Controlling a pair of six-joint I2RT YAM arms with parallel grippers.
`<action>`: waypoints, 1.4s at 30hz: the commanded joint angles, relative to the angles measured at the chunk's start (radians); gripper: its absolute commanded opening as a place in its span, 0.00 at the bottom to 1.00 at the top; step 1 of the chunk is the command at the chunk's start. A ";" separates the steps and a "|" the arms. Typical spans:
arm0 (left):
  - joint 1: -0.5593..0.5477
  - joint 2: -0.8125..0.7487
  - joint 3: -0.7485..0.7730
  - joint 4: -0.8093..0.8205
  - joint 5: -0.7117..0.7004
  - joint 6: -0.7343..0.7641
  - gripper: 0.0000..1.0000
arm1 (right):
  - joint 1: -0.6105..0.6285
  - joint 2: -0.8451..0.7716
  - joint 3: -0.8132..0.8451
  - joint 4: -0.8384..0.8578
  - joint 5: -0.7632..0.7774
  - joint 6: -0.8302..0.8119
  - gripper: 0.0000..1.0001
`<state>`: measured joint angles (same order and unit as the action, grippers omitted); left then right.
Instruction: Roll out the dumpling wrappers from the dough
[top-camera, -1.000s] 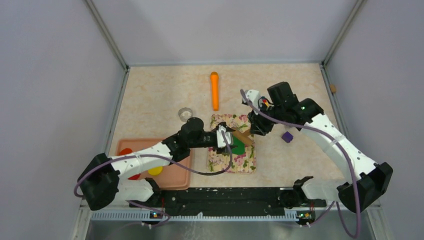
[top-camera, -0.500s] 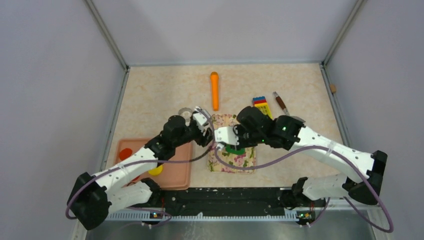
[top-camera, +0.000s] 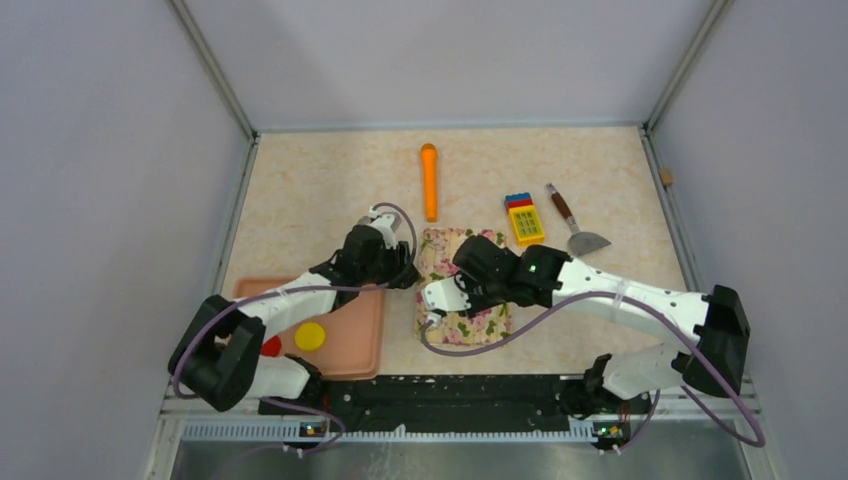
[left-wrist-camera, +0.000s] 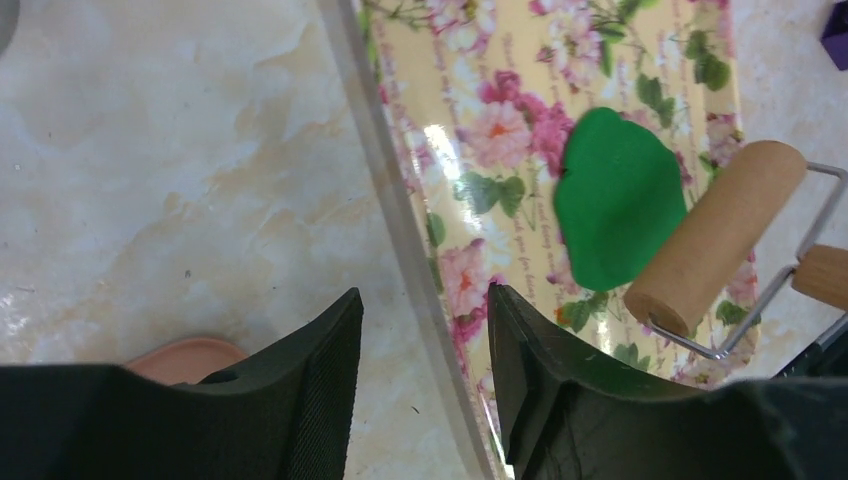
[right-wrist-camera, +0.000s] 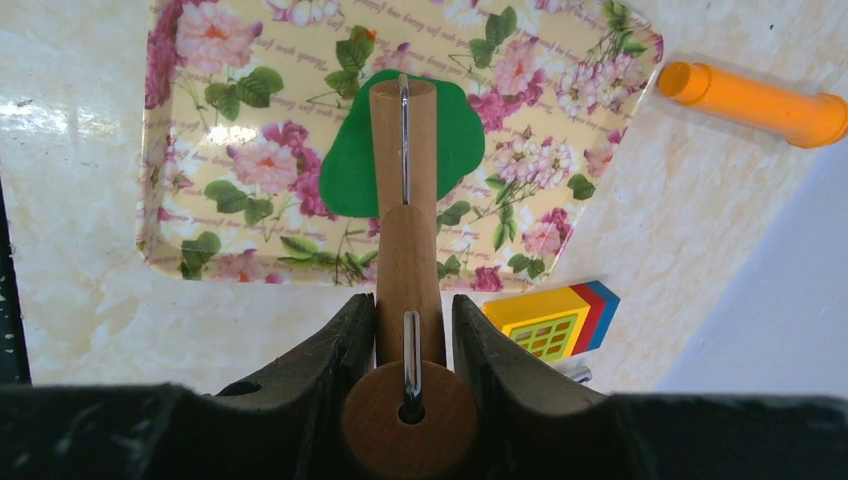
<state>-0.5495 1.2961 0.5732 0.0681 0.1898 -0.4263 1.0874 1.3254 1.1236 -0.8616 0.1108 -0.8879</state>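
The dough (right-wrist-camera: 350, 170) is a flattened dark green piece on the floral mat (right-wrist-camera: 230, 200). A wooden roller (right-wrist-camera: 403, 140) is held above it. My right gripper (right-wrist-camera: 410, 320) is shut on the roller's handle (right-wrist-camera: 408, 270). In the top view my right gripper (top-camera: 440, 293) hangs over the mat (top-camera: 470, 325) and hides the dough. My left gripper (left-wrist-camera: 425, 330) is open and straddles the mat's left rim (left-wrist-camera: 400, 220), beside the dough (left-wrist-camera: 610, 200) and roller (left-wrist-camera: 715, 240). Nothing touches its pads. A yellow wrapper (top-camera: 310, 336) and a red wrapper (top-camera: 270, 347) lie in the pink tray (top-camera: 365, 340).
An orange cylinder (top-camera: 429, 182) lies behind the mat. A coloured toy block (top-camera: 523, 219) and a scraper (top-camera: 575, 228) sit to the right rear. A purple block's corner (left-wrist-camera: 838, 25) shows beyond the mat. Grey walls enclose the table.
My left gripper has drawn back from over the mat to its left edge, and its jaws have narrowed. My right arm has swung left over the mat with the roller, uncovering the toy block and scraper.
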 joint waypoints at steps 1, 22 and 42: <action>0.023 0.080 0.054 0.041 0.004 -0.124 0.52 | 0.000 0.014 -0.014 0.077 0.014 -0.020 0.00; 0.038 0.335 0.158 0.022 0.051 -0.132 0.00 | -0.044 0.176 -0.206 0.160 -0.099 -0.044 0.00; 0.050 0.308 0.120 0.059 0.043 -0.126 0.00 | -0.115 0.183 0.212 0.133 0.071 0.022 0.00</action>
<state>-0.5056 1.6150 0.7116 0.1055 0.2569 -0.5800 0.9760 1.5394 1.1713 -0.6201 0.1692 -0.9226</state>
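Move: The dough lies some 5 cm ahead and 6 cm left of my right hand and about 13 cm below it, under the roller that this hand already holds by its handle. The toy block is roughly 22 cm ahead and 5 cm right, also near table height. The spot on the tray's left rim that my left hand is after is 3 cm ahead, 2 cm right and 5 cm below; the dough is 2 cm back and 13 cm right of that hand. I lower the roller about 3 cm over the dough to bear on it, then sweep my right hand forward some 7 cm and a little left across the dough towards the tray's far end, lifting at the finish. Meanwhile my left hand drops to the tray's left rim, tipping down slightly, shuts its half-open fingers there and stays to steady the tray. ##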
